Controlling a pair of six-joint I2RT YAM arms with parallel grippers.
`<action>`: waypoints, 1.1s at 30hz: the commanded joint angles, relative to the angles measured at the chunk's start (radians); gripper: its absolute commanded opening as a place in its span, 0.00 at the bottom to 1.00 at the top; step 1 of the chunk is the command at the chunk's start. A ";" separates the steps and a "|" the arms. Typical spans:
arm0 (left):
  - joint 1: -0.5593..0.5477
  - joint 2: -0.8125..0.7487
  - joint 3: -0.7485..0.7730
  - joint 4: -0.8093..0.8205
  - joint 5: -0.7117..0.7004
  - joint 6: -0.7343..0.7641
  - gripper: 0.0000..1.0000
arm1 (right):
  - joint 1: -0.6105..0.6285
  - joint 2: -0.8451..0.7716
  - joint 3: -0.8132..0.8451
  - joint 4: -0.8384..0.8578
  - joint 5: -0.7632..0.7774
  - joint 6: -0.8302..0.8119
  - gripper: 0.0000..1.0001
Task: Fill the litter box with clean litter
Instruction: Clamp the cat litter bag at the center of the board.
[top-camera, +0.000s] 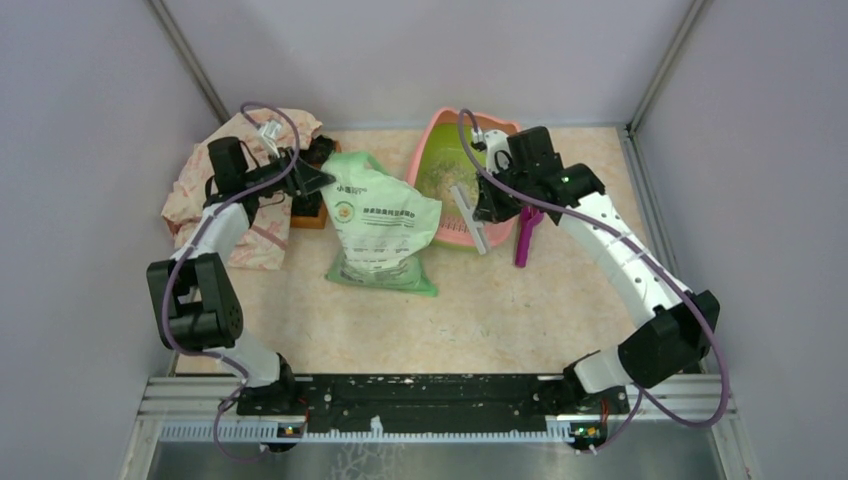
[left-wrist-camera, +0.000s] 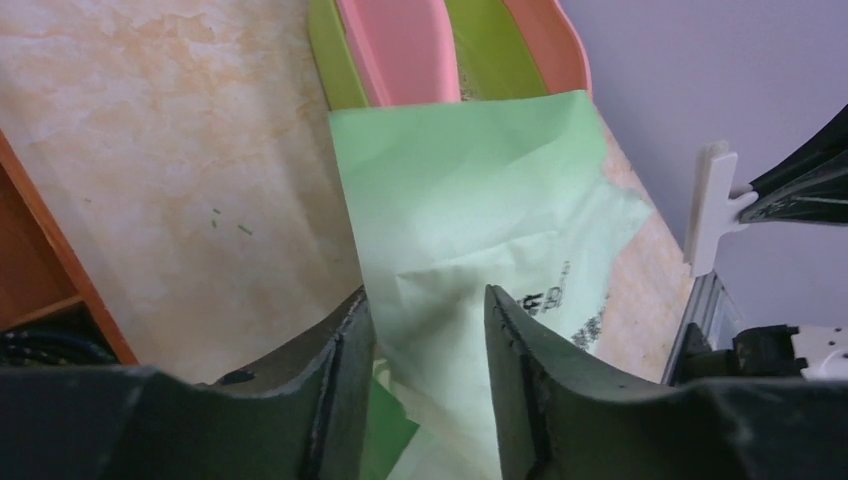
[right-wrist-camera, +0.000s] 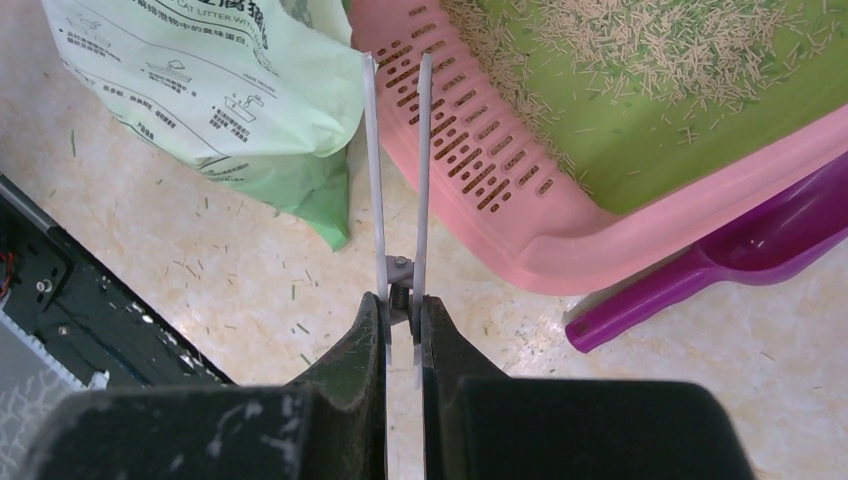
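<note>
The litter box (top-camera: 432, 130) with pink rim and lime-green inside stands at the back centre; in the right wrist view its slotted ledge (right-wrist-camera: 470, 140) shows, with a thin scatter of clean litter (right-wrist-camera: 640, 40) on the green floor. The light green printed bag (top-camera: 385, 225) lies left of it. My left gripper (top-camera: 318, 178) is at the bag's top end. Its jaws (left-wrist-camera: 428, 300) stand apart with a fold of the bag (left-wrist-camera: 470, 200) between them. My right gripper (right-wrist-camera: 402, 300) is shut on the handles of a white clip (right-wrist-camera: 400, 170) beside the box's near left corner.
A magenta scoop (top-camera: 526, 238) lies on the table right of the box's near edge. A patterned cloth (top-camera: 235, 190) and an orange-brown box (top-camera: 308, 212) sit at the back left under the left arm. Grey walls close in on three sides. Stray granules dot the table (right-wrist-camera: 250, 280).
</note>
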 joint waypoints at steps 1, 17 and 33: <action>0.018 0.027 -0.036 0.112 0.128 -0.044 0.38 | -0.010 -0.072 -0.026 0.060 -0.027 -0.036 0.00; 0.025 -0.172 -0.216 0.108 0.140 -0.105 0.00 | 0.057 -0.334 -0.282 0.131 -0.003 -0.219 0.00; 0.029 -0.769 -0.471 0.005 -0.151 -0.226 0.01 | 0.190 -0.442 -0.332 0.120 0.080 -0.302 0.00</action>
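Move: The cat litter bag stands with its upper left corner just between the left hand's open fingers; its middle is about 11 cm to that hand's right, 4 cm back and 11 cm lower. The wooden tray lies some 15 cm ahead and 9 cm left, the litter box roughly 15 cm ahead and 29 cm right, both well below. From the right hand, already holding the white clip, the bag's middle is about 21 cm left, 6 cm ahead and 13 cm lower. The left fingers, half open around the bag's upper left corner, close fully on the thin film and pinch it while the hand dips about a centimetre, then pull the corner back towards the robot some 13 cm, rising about 4 cm. Meanwhile the right hand keeps the white clip gripped and draws back about 8 cm from the litter box, its fingers tipping up and swinging counter-clockwise, each by just under 20 degrees. ##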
